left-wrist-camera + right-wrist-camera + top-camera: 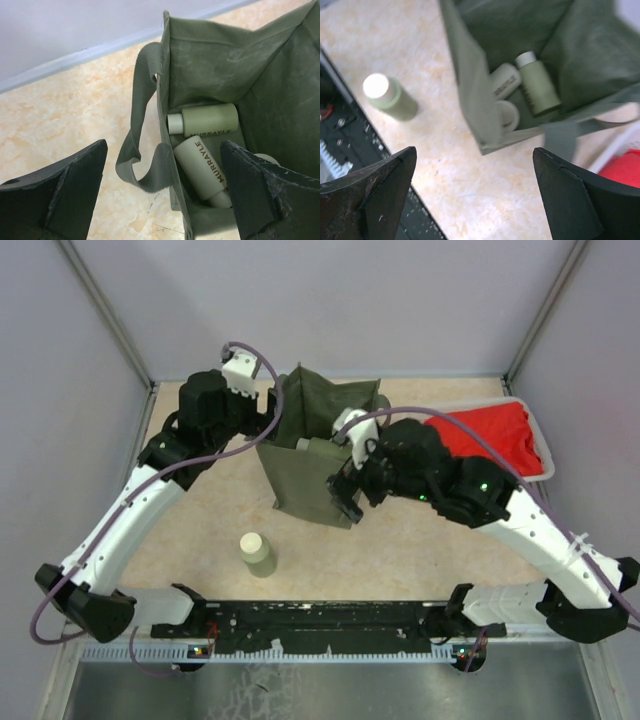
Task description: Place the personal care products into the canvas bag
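The olive canvas bag (pixel 312 462) stands open mid-table. In the left wrist view two bottles lie inside it (pixel 207 121) (pixel 202 167), and a third cap peeks from behind my finger. The right wrist view shows the bag (pixel 470 75) holding three bottles (pixel 537 85) (pixel 504 82) (pixel 507 114). A fourth bottle (pixel 257 553) stands upright on the table in front of the bag; it also shows in the right wrist view (pixel 390 97). My left gripper (pixel 272 420) (pixel 164 146) is open astride the bag's left wall and handle (pixel 142 115). My right gripper (pixel 347 500) (pixel 474 152) is open and empty above the bag's near right corner.
A white tray (pixel 541 448) with a red cloth (pixel 490 435) lies at the back right, beside my right arm. Grey enclosure walls stand close on three sides. The black rail (pixel 330 618) runs along the near edge.
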Robot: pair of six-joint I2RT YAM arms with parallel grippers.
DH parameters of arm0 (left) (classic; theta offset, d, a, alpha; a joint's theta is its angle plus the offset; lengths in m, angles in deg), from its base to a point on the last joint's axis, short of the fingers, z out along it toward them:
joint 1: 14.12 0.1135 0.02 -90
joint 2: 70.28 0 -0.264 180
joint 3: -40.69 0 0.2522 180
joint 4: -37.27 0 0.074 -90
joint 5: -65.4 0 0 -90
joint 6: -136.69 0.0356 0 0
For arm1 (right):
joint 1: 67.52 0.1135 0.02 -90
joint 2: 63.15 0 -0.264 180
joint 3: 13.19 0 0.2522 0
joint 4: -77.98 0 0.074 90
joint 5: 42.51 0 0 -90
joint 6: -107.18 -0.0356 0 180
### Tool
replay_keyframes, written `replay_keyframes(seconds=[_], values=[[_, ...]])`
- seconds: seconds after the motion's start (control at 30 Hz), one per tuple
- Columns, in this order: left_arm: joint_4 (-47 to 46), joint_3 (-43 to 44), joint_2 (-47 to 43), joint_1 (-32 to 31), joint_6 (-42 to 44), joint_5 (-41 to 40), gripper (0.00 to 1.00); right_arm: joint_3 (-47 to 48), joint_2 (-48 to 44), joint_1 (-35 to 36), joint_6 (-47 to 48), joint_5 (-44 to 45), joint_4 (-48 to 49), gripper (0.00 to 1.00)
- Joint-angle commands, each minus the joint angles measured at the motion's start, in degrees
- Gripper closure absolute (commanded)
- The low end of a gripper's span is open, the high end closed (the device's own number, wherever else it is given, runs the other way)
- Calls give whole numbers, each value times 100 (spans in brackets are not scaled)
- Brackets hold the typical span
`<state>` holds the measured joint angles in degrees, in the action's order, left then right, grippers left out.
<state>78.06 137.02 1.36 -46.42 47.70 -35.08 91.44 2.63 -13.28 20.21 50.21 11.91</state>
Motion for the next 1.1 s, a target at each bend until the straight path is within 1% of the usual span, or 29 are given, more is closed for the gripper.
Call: replay_keyframes(seconds=[0.0, 0.23, 0.37, 0.4, 0.43, 0.5, 0.57, 0.6, 0.7, 0.77, 0.83, 0.9, 0.97, 1.0, 1.07], values=[[-347, 87, 298, 233, 121, 683, 0, -471, 82, 880, -223, 284, 272, 1], [-543, -125, 584, 560, 30, 787, 0, -1172, 37, 1711, -483, 463, 855, 1], [-675, -172, 681, 796, -39, 1075, 0, -1766, 267, 2293, -49, 1077, 1530, 1], [-692, -166, 717, 829, -40, 1154, 2, -1932, 370, 2385, 81, 1153, 1795, 1], [-698, -156, 765, 863, -44, 1227, 6, -2074, 490, 2405, 186, 1102, 2100, 1], [-699, -129, 866, 905, -49, 1366, 16, -2295, 782, 2407, 320, 1013, 2599, 1], [-699, -112, 922, 933, -48, 1443, 28, -2351, 1101, 2407, 446, 831, 2957, 1], [-698, -112, 941, 947, -49, 1486, 32, -2330, 1268, 2407, 471, 786, 3083, 1], [-731, -118, 981, 970, -53, 1636, 47, -2177, 1744, 2407, 576, 699, 3286, 1], [-742, -113, 987, 992, -52, 1642, 56, -2015, 2060, 2401, 634, 846, 3296, 1], [-758, -109, 977, 1008, -53, 1655, 65, -1883, 2216, 2335, 641, 941, 3304, 1], [-768, -122, 952, 1029, -38, 1700, 76, -1886, 2254, 2223, 607, 703, 3515, 1], [-769, -110, 940, 1057, -19, 1787, 84, -1895, 2310, 2165, 599, 469, 3740, 1], [-769, -103, 941, 1066, -14, 1820, 86, -1860, 2385, 2166, 602, 446, 3773, 1], [-761, -100, 945, 1084, -12, 1872, 87, -1723, 2596, 2161, 609, 372, 3779, 1]])
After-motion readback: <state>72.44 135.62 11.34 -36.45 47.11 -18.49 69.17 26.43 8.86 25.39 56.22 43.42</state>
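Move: The bag's left rim, for the open left hand, lies about 5 cm ahead and 6 cm down; the bag's middle is some 9 cm to its right, level ahead and 24 cm below. The right hand, empty, has the last green bottle about 5 cm back, 19 cm left and 30 cm down, with the bag's middle 16 cm ahead, 6 cm left and 24 cm below. That bottle lies 20 cm behind the left hand, 4 cm left, 30 cm below. The left fingers close on the bag's left rim and pinch it, after going about 5 cm forward and 6 cm down with a slight downward tilt. Meanwhile the right hand, fingers wide open, swings down some 21 cm and left 16 cm, first back about 8 cm then slightly forward, towards the standing green bottle, turning about 20 degrees counter-clockwise and pointing more steeply down. ##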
